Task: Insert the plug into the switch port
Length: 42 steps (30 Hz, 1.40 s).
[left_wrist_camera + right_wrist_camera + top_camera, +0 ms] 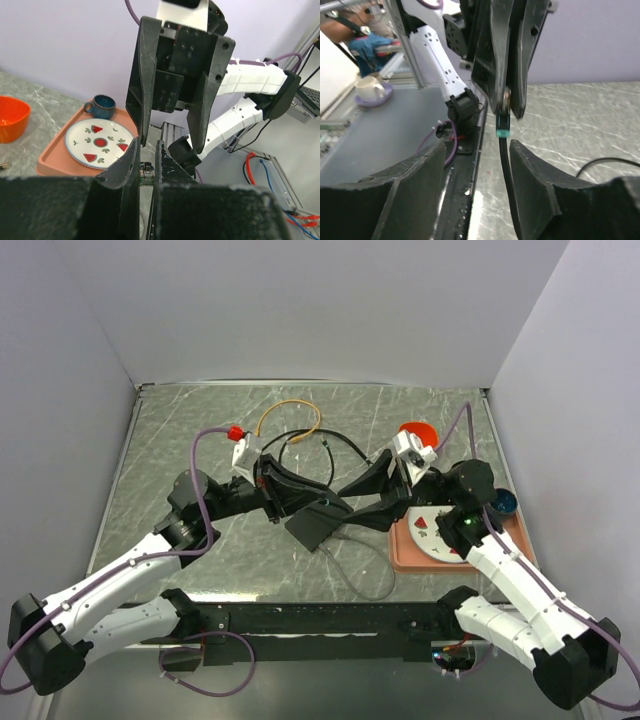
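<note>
The switch (315, 527), a flat black box, lies on the table's middle with my left gripper (298, 502) above it, shut on the plug. In the left wrist view only a thin green-edged sliver of the plug (145, 172) shows between the shut fingers (125, 165). The plug (503, 131), with a teal boot, sticks out just below the left gripper (507, 107). Its dark cable (507, 170) drops between the fingers of my right gripper (477, 147), close to the right-hand finger. That gripper (352, 496) is open and faces the left one (147, 145).
An orange tray (400, 555) at the right holds a watermelon-patterned plate (440, 530) and a blue cup (503, 503). An orange bowl (418, 432) stands behind it. Black cable loops (310, 445) and an orange cable (290, 412) lie at the back. A thin grey cable (365, 585) loops near the front.
</note>
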Tool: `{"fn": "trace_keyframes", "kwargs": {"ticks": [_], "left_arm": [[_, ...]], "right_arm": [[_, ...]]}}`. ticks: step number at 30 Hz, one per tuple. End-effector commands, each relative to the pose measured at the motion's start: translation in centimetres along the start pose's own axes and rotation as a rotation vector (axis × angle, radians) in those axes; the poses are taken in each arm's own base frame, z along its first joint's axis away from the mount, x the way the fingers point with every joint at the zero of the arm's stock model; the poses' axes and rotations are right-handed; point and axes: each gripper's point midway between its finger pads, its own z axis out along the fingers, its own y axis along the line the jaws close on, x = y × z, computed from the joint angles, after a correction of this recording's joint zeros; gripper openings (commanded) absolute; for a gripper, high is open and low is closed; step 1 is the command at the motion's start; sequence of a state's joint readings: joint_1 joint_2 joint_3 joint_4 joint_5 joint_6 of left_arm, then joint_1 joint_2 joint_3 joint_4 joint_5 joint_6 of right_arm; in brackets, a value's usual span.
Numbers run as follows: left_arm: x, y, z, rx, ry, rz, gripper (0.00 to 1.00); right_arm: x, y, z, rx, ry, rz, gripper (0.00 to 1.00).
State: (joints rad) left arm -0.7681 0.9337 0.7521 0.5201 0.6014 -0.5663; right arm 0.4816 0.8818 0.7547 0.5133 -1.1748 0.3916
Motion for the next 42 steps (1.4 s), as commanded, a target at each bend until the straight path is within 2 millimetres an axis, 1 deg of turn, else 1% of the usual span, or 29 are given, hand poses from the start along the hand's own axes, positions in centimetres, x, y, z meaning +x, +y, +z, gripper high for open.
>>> {"fn": "trace_keyframes", "kwargs": {"ticks": [1,2,5,10,16,20,21,22,25,27,29,31,32,33,34,35,36,37,38,39,40,41,42], "left_arm": [[-2.6,-2.2,0.6,0.097,-0.058,0.046,0.01],[-2.7,-2.3,0.6,0.101,-0.058,0.046,0.01],[-2.9,-2.4,0.9,0.11,-0.061,0.045,0.01],[-3.2,-2.7,1.1,0.128,-0.071,0.044,0.01],[-2.8,-2.7,1.7,0.135,-0.057,0.032,0.01],[-2.6,-2.7,1.9,0.139,-0.056,0.032,0.01],[-2.6,-2.6,2.0,0.136,-0.053,0.03,0.01],[-2.5,-2.5,2.0,0.134,-0.05,0.03,0.01],[-2.2,-2.3,2.2,0.131,-0.046,0.025,0.01],[-2.3,-2.3,2.2,0.129,-0.048,0.024,0.01],[-2.3,-2.2,2.2,0.124,-0.052,0.027,0.01],[-2.3,-2.0,2.3,0.116,-0.051,0.026,0.01],[-2.3,-1.9,2.3,0.111,-0.052,0.026,0.07],[-2.3,-1.4,2.3,0.083,-0.053,0.017,0.2],[-2.4,-1.2,2.2,0.062,-0.06,0.018,0.4],[-2.9,-1.1,1.9,0.038,-0.075,0.029,0.79],[-3.6,0.1,1.7,-0.042,-0.11,0.025,0.88],[-3.2,0.8,1.3,-0.093,-0.101,0.012,0.93],[-3.8,0.9,0.5,-0.129,-0.126,0.034,0.99],[-4.4,1.7,0.0,-0.193,-0.158,0.038,0.99],[-4.1,2.3,-0.6,-0.236,-0.155,0.037,0.99],[-4.4,2.3,-1.4,-0.264,-0.171,0.05,1.0],[-4.5,2.7,-1.8,-0.294,-0.177,0.054,0.97]], "right_arm": [[-1.5,0.2,0.4,-0.039,-0.039,0.005,0.59],[-1.3,0.1,0.4,-0.042,-0.039,0.028,0.58],[-1.2,-1.0,0.7,-0.004,-0.053,0.061,0.58],[-0.8,-1.8,1.1,0.006,-0.048,0.094,0.56],[-0.8,-1.8,1.4,-0.011,-0.058,0.108,0.49],[-0.6,-1.8,1.5,-0.017,-0.057,0.127,0.47],[-0.6,-1.7,1.6,-0.021,-0.055,0.126,0.43],[-0.4,-1.8,1.6,-0.018,-0.047,0.141,0.3],[-0.2,-2.0,1.8,-0.014,-0.036,0.151,0.09],[-0.2,-2.0,1.8,-0.005,-0.036,0.146,0.0],[0.1,-2.4,1.7,0.019,-0.028,0.154,0.0],[-0.1,-2.8,1.7,0.044,-0.034,0.14,0.0],[0.2,-3.0,1.6,0.055,-0.024,0.152,0.0],[0.1,-3.1,1.6,0.07,-0.028,0.148,0.0],[-0.1,-4.0,1.5,0.12,-0.038,0.124,0.0],[0.5,-4.8,1.1,0.18,-0.019,0.158,0.0],[0.2,-5.2,0.6,0.236,-0.02,0.144,0.0],[-1.2,-6.9,-0.1,0.35,-0.042,0.061,0.0],[-1.8,-7.6,-0.9,0.426,-0.043,0.031,0.0],[-2.0,-7.4,-2.1,0.504,-0.028,0.017,0.0],[-3.6,-8.1,-3.4,0.605,-0.041,-0.073,0.0],[-4.8,-9.5,-5.5,0.77,-0.075,-0.106,0.0],[-7.2,-8.4,-7.7,0.869,-0.143,-0.172,0.0]]}}
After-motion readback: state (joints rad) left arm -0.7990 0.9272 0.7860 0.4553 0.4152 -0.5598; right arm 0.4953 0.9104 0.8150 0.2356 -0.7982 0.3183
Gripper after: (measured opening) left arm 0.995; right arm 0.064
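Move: The plug is still in the left gripper's closed tips, about 2 cm to the right of that hand's point and level with it. The open right gripper faces it, with the plug some 3 cm to its left, about 2 cm ahead and 1 cm lower. Far below the right hand, roughly 33 cm down, the flat black switch lies about 8 cm ahead and 7 cm left, and the pink tray 5 cm ahead and 25 cm right. Hand the plug across: ease the right gripper about 2 cm forward and 1.5 cm left around the plug's dark boot while the left hand offers it some 1.5 cm rightward. Shut the right fingers on the boot, then open the left wide to let go. Carry the plug forward another 5 cm with the right, turning it clockwise some 20 degrees; start the empty left forward too. ##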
